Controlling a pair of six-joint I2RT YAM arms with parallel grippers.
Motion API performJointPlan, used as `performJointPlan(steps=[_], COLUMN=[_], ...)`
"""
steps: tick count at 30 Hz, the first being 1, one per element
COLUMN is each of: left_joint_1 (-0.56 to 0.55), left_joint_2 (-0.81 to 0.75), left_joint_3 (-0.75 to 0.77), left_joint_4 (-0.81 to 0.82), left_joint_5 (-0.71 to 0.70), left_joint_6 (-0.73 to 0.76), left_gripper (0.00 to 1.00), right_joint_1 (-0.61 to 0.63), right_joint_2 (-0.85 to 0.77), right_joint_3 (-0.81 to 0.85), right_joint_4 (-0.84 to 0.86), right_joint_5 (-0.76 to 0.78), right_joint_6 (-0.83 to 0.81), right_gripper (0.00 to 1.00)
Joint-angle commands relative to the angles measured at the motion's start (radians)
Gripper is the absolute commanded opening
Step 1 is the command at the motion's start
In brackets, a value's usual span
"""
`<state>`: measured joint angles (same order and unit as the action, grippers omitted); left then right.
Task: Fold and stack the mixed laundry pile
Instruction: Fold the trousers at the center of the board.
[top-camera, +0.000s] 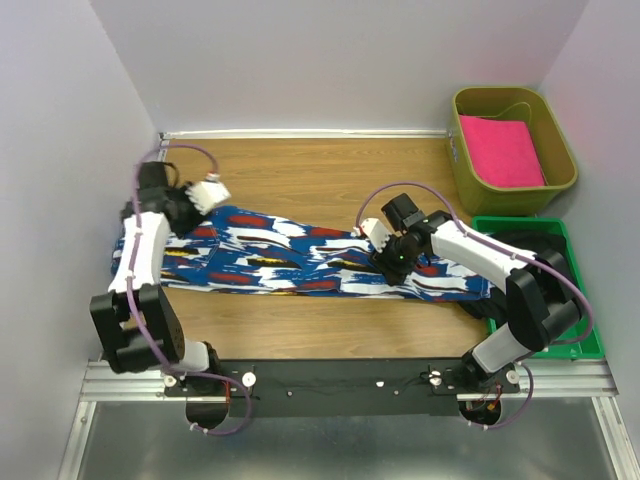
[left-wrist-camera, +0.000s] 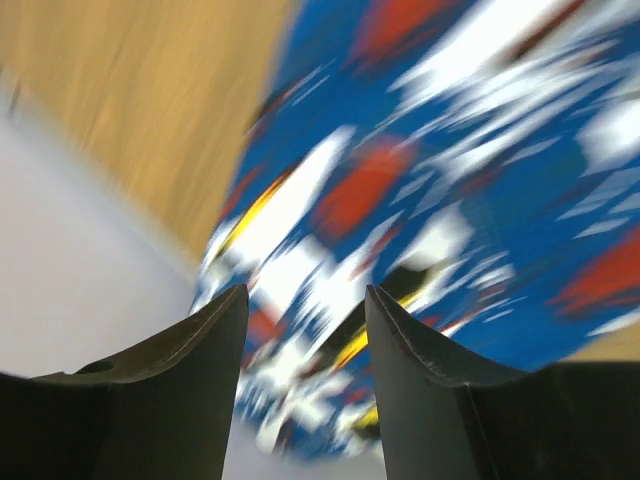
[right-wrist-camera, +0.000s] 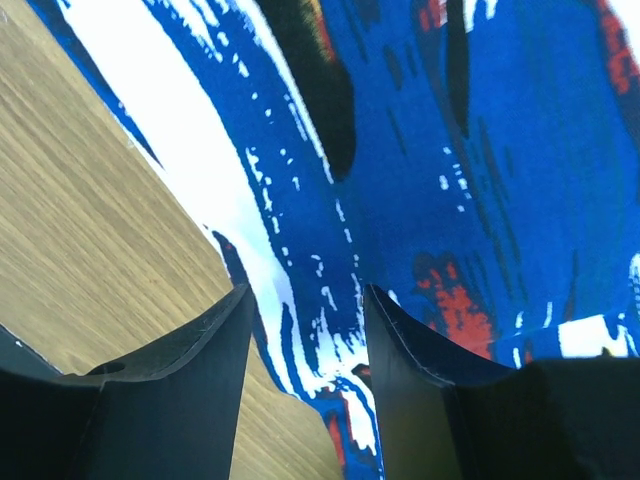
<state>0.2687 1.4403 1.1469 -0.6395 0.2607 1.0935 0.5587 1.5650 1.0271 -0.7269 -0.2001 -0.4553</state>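
The long blue cloth (top-camera: 300, 262) with white, red and black blotches lies stretched out across the wooden table (top-camera: 320, 180). My left gripper (top-camera: 215, 197) hovers at the cloth's far left end. Its jaws are open (left-wrist-camera: 305, 295) with nothing between them, and the blurred cloth (left-wrist-camera: 450, 180) shows below. My right gripper (top-camera: 385, 255) is low over the cloth's middle right. It is open (right-wrist-camera: 305, 292) above the cloth's edge (right-wrist-camera: 330, 200), where cloth meets bare wood. The black garment (top-camera: 520, 240) lies in the green tray, largely hidden by my right arm.
A green tray (top-camera: 590, 345) sits at the table's right edge. Behind it stands an olive bin (top-camera: 455, 160) holding a folded bright pink cloth (top-camera: 505, 150). White walls close in the left, back and right sides.
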Motion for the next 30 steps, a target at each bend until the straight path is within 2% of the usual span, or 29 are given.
performJointPlan(steps=[1,6,14,17,18,21,22,23,24,26,29,30], left_joint_1=[-0.202,-0.322,-0.352,-0.352,-0.35,-0.349,-0.347,-0.333,-0.323,-0.286,-0.235,-0.209], left_joint_2=[-0.06,-0.054,-0.031,-0.031,-0.029,-0.032,-0.041,-0.05,-0.058,-0.078,-0.072,-0.063], left_joint_3=[-0.18,-0.28,-0.386,-0.411,-0.412,-0.418,-0.42,-0.42,-0.417,-0.421,-0.44,-0.444], left_joint_4=[-0.083,-0.068,0.013,0.046,0.044,0.04,0.035,0.026,0.017,0.006,0.014,0.018], left_joint_5=[0.126,0.069,-0.044,-0.09,-0.104,-0.132,-0.136,-0.138,-0.14,-0.156,-0.199,-0.216], left_joint_6=[0.094,0.132,0.154,0.166,0.169,0.186,0.192,0.197,0.216,0.235,0.284,0.292], left_gripper=[0.59,0.61,0.62,0.47,0.37,0.2,0.07,0.02,0.0,0.0,0.0,0.0], right_joint_1=[0.014,0.018,0.02,0.02,0.02,0.02,0.02,0.02,0.02,0.02,0.02,0.02], right_joint_2=[-0.02,-0.017,0.004,0.01,0.01,-0.005,-0.006,-0.016,-0.022,-0.039,-0.031,-0.011], right_joint_3=[-0.042,-0.09,-0.15,-0.144,-0.141,-0.128,-0.125,-0.122,-0.122,-0.127,-0.133,-0.133], right_joint_4=[-0.009,-0.014,0.03,0.043,0.043,0.041,0.035,0.034,0.032,0.029,0.03,0.032], right_joint_5=[-0.002,0.014,0.062,0.088,0.091,0.106,0.113,0.12,0.134,0.143,0.131,0.113], right_joint_6=[-0.026,-0.043,-0.052,-0.048,-0.049,-0.052,-0.052,-0.054,-0.062,-0.065,-0.069,-0.063], right_gripper=[0.56,0.56,0.56,0.49,0.45,0.35,0.32,0.3,0.25,0.21,0.21,0.24])
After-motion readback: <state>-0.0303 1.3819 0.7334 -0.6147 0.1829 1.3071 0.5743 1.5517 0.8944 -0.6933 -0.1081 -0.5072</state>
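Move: The trousers' near edge, where the left fingers will shut, lies about 10 cm back, 10 cm right and 14 cm below the left hand; their left end is roughly 12 cm left and 5 cm back. For the right hand, its grip spot on that edge is some 3 cm back, 3 cm right and 4 cm below; the trousers' right end lies about 19 cm right and 3 cm back, the black garment around 27 cm right and level with that hand. The trousers' near edge is taken at two places: the left hand sweeps right, back and down about 12 cm onto it, turning some 25 degrees clockwise while its fingers tip steeper, then shuts fully on the cloth. Meanwhile the open right hand eases down, back and right, about 3 cm each way, and partly closes, pinching up the edge. ##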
